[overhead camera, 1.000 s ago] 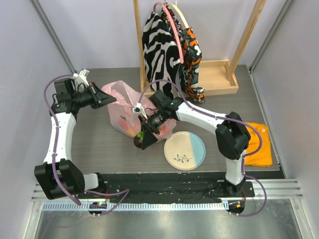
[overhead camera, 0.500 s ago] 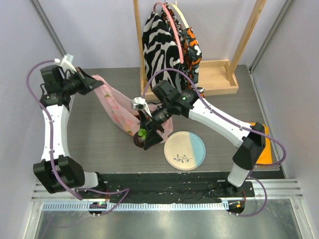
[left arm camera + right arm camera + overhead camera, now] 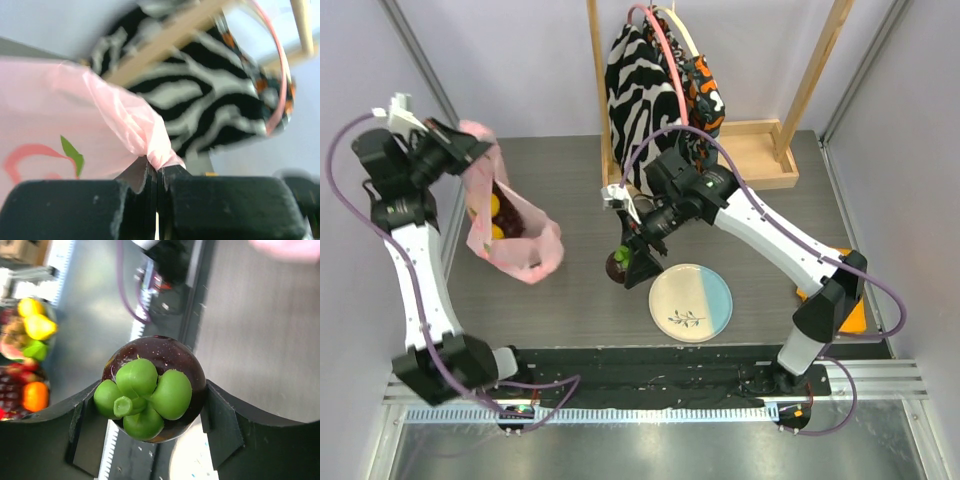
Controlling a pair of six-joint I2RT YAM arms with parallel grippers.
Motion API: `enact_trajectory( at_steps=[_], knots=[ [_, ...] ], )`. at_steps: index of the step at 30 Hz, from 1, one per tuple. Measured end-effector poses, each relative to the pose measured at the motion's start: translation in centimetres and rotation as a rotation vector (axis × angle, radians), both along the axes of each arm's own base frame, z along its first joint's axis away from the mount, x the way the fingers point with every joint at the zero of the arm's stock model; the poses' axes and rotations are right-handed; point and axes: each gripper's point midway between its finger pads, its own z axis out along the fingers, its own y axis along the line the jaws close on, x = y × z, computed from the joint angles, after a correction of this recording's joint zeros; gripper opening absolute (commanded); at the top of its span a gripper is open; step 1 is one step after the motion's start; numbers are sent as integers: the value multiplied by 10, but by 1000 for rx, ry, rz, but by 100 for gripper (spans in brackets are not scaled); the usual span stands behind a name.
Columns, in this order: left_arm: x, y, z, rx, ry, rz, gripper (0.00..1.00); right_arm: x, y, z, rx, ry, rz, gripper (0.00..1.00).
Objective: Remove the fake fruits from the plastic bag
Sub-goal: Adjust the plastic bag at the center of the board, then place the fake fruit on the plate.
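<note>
The pink plastic bag (image 3: 508, 222) hangs at the left, its mouth pinched in my left gripper (image 3: 478, 142), which is raised above the table; the pink film (image 3: 135, 127) bunches at the closed jaws. Yellow-orange fruits (image 3: 494, 205) and a dark one show inside the bag. My right gripper (image 3: 626, 266) is shut on the dark maroon round fruit (image 3: 154, 385) with a green leafy cap, held just left of the plate. The same fruit shows in the top view (image 3: 617, 266). More fruits (image 3: 31, 325) beyond the front rail show at the left edge of the right wrist view.
A round cream-and-blue plate (image 3: 691, 302) lies near the front middle. A wooden rack (image 3: 760, 150) at the back carries a zebra-striped bag (image 3: 638, 100) and an orange patterned one. A folded orange cloth (image 3: 850, 300) lies at the right.
My left gripper has lifted the bag up and to the left, away from my right gripper. My right gripper has come clear of the bag with the maroon fruit, toward the plate.
</note>
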Motion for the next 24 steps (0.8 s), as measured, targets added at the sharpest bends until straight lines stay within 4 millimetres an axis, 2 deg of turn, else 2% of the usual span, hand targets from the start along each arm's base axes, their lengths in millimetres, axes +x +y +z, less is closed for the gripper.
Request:
enact_trajectory(
  at_steps=[2,4,5,9,13,17,21,24],
  knots=[
    [-30,-33,-6,23,-7,-73,0,10,-11,-13,-25,-37,-26,43],
    [-66,-62,-20,50,-3,-140,0,14,-34,-38,-85,-73,-53,43],
    [-80,-71,-25,64,-6,-159,0,14,-51,-55,-125,-90,-70,43],
    [-109,-80,-43,122,8,-170,0,8,-121,-112,-284,-106,-163,44],
    [-116,-79,-56,162,43,-175,0,6,-171,-160,-409,-135,-278,45],
    [-123,-79,-60,210,81,-195,0,14,-188,-192,-480,-182,-347,47],
    [-138,-79,-63,315,92,-231,0,35,-187,-207,-484,-236,-441,48],
    [-154,-80,-78,374,126,-255,0,55,-184,-219,-482,-260,-522,49]
  ],
)
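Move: The plate, where the dark green-leafed fruit held by the right hand is headed, lies about 16 cm to that hand's right, 5 cm ahead and some 28 cm below. The plastic bag's body is roughly 22 cm to its left, 12 cm ahead and 6 cm lower. From the left hand, which grips the bag's rim, that body hangs about 9 cm back, 5 cm right and 18 cm below; the plate is some 44 cm right, 19 cm back and 42 cm below. The dark fruit, still held in the right fingers, is carried down about 22 cm and some 19 cm to the right over the plate, easing forward at the end while the wrist turns clockwise and the fingers tip about 30 degrees steeper. The bag's rim stays pinched in the shut left hand, which goes back 15 cm, at first also rightward, sinking about 8 cm and rolling its left side up. ##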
